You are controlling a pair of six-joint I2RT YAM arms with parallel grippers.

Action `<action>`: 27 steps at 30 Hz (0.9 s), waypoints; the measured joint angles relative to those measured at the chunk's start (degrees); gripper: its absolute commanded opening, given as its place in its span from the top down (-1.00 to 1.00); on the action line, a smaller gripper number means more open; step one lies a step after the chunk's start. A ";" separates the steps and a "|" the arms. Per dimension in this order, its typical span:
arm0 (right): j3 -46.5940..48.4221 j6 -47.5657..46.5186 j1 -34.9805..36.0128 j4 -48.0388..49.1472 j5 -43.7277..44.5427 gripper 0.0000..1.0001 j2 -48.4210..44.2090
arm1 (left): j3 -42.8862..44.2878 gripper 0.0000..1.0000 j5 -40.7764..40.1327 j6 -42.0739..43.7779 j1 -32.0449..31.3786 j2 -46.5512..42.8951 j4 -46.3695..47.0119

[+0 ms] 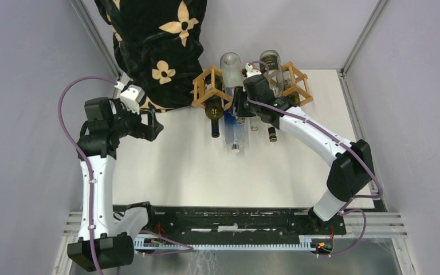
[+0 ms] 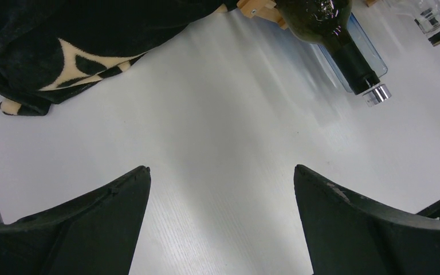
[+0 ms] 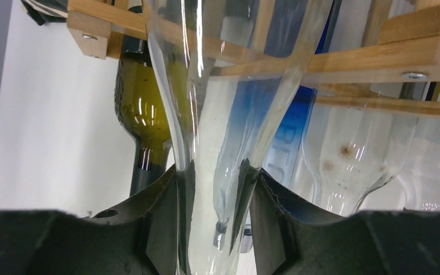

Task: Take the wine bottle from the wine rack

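The wine rack [image 1: 206, 87], a light wooden lattice, stands at the back of the table with several bottles lying in it, necks toward me. My right gripper [image 1: 242, 107] reaches in over the middle cell. In the right wrist view its fingers [image 3: 161, 200] press on both sides of the tapering neck of a clear wine bottle [image 3: 217, 114], just below the rack's wooden sticks [image 3: 378, 57]. My left gripper [image 2: 222, 172] hangs open over bare table at the left, holding nothing.
A dark green bottle [image 3: 140, 103] lies left of the held one, with a blue bottle [image 3: 289, 137] and another clear bottle [image 3: 349, 149] to its right. A black blanket with tan flowers [image 1: 154, 40] is heaped at the back left, beside the rack.
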 measured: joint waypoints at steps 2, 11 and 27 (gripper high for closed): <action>-0.42 0.24 -0.31 -0.13 -1.31 1.00 -0.98 | -0.39 -1.00 0.61 0.55 0.00 -0.55 -0.02; -0.72 1.18 -0.59 1.03 -10.54 1.00 -7.76 | -1.20 -1.00 3.08 3.28 0.00 -2.47 -0.24; -5.68 5.55 7.13 4.68 -23.67 1.00 -11.34 | -6.54 -1.00 9.94 9.31 0.00 -7.45 -0.55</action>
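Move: The right hand already grips the clear wine bottle's neck; the bottle's middle lies about 10 cm ahead, 1 cm left and slightly above. A green bottle lies 9 cm left, level fore and aft and 10 cm below; the blue bottle is 2 cm back, 1 cm left and some 14 cm below. A black-labelled bottle stands 10 cm ahead and 11 cm right. From the left hand, the clear bottle is about 13 cm ahead and 25 cm right. Still pinching the clear wine bottle's neck, right hand rises 9 cm, sweeping 14 back-left counter-clockwise; left eases back. ##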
